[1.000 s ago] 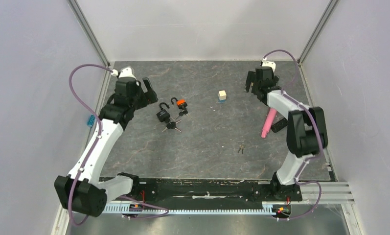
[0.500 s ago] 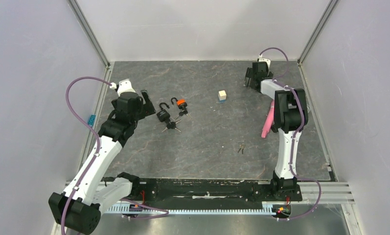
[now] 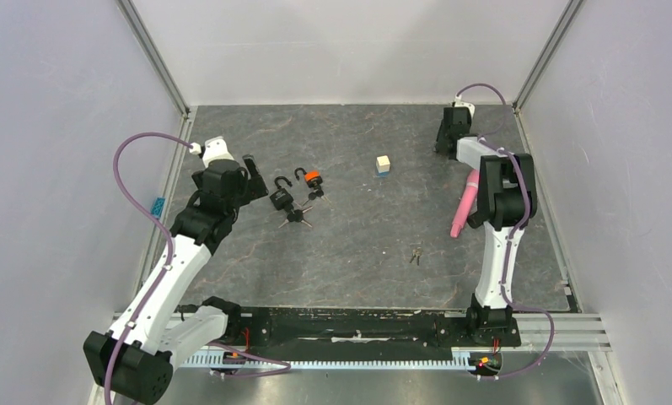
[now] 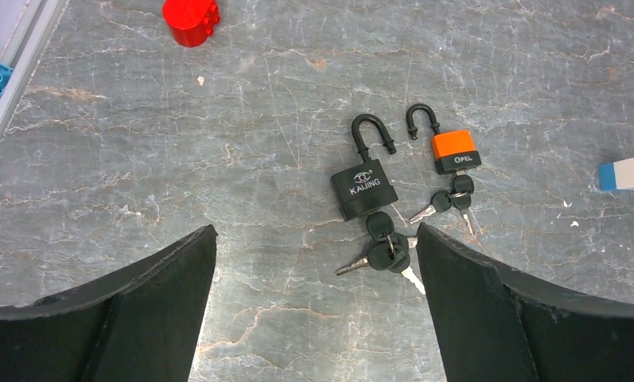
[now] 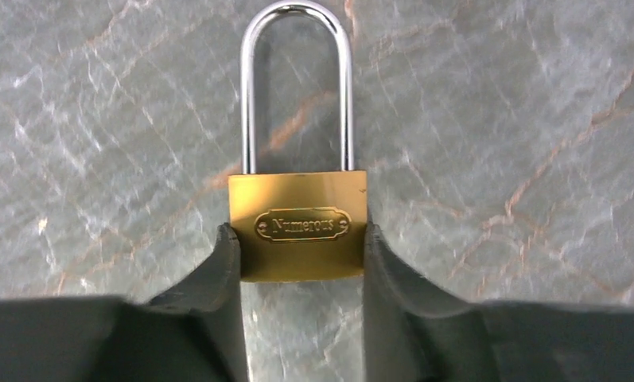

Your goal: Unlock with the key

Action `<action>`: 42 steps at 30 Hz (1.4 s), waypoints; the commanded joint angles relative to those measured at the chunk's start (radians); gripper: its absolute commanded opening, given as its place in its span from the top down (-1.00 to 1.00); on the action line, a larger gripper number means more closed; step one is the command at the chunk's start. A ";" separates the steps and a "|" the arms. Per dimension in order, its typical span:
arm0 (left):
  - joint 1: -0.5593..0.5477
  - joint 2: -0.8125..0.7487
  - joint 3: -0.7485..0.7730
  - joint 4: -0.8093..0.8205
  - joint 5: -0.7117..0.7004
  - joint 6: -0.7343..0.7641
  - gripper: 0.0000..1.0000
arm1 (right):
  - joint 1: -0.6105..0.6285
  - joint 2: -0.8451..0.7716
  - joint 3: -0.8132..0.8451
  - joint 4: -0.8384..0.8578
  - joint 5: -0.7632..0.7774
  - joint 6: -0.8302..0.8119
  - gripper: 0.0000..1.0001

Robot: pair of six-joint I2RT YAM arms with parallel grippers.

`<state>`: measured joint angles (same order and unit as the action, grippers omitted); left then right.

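Note:
My right gripper is shut on the body of a brass padlock marked "Numerous". Its silver shackle is closed and points away from me. In the top view the right gripper is at the far right of the table and the padlock is hidden under it. A small loose key lies near the table's middle front. My left gripper is open and empty, just short of a black padlock and an orange padlock. Both have open shackles and keys in them.
A pink stick lies by the right arm. A white and blue cube sits mid-table. A red brick lies at the far left, and a blue brick on the left rail. Walls enclose the table.
The right arm has folded and its gripper shifted toward the far right corner. The left gripper drew a little nearer to me early on, then stayed still.

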<state>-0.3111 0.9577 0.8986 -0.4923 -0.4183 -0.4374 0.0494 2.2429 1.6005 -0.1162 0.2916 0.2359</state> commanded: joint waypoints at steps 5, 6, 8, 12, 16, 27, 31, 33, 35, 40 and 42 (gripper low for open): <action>-0.006 -0.043 -0.001 0.044 -0.036 0.052 -0.97 | 0.026 -0.296 -0.383 -0.007 -0.105 0.000 0.82; -0.006 -0.048 -0.001 0.044 -0.038 0.052 -0.97 | 0.039 -0.341 -0.436 -0.006 -0.115 -0.001 0.82; -0.006 -0.061 -0.004 0.044 -0.043 0.050 -0.97 | 0.072 -0.417 -0.524 -0.007 -0.136 -0.008 0.83; -0.007 -0.079 -0.004 0.043 -0.050 0.050 -0.97 | 0.157 -0.572 -0.699 -0.012 -0.177 -0.001 0.82; -0.007 -0.099 -0.007 0.043 -0.060 0.051 -0.97 | 0.324 -0.693 -0.816 -0.012 -0.190 0.014 0.81; -0.008 -0.106 -0.015 0.040 -0.070 0.049 -0.97 | 0.794 -0.765 -0.920 -0.008 -0.084 0.167 0.69; -0.008 -0.103 -0.016 0.041 -0.068 0.050 -0.97 | 0.883 -0.732 -0.865 -0.033 -0.090 0.172 -0.04; -0.008 -0.099 -0.018 0.041 -0.068 0.049 -0.97 | 0.889 -0.735 -0.826 -0.069 -0.115 0.143 -0.37; -0.010 -0.096 -0.020 0.040 -0.070 0.049 -0.96 | 0.886 -0.764 -0.789 -0.120 -0.106 0.084 -0.56; -0.012 -0.094 -0.020 0.041 -0.070 0.051 -0.97 | 0.805 -0.857 -0.742 -0.308 -0.069 -0.050 -0.73; -0.012 -0.093 -0.020 0.041 -0.069 0.051 -0.96 | 0.739 -0.899 -0.768 -0.338 -0.068 -0.087 -0.72</action>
<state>-0.3183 0.8646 0.8814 -0.4911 -0.4629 -0.4149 0.8856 1.4395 0.8181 -0.3252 0.1841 0.2607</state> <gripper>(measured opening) 0.986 0.866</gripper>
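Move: The brass padlock, lying flat with its shackle forward, is already between the right fingers. Its destination, a bare patch in the near middle of the table, is about 36 cm back and 27 cm left. The small keys are 36 cm back and 12 cm left, the pink tube's middle 20 cm back and 5 cm right, the white block 8 cm back and 20 cm left. From the left hand the padlock lies some 26 cm ahead, 58 cm right and 20 cm below. The padlock, still pinched in the right fingers, is dragged quickly along the table top, first straight back, then curving left past the pink tube, about 36 cm back and 27 cm left, while the hand turns some 50 degrees counter-clockwise and tips slightly down. The fingers then open wide, and the hand rises about 4 cm, easing forward and right. Meanwhile the left hand floats up a couple of centimetres, still open. ##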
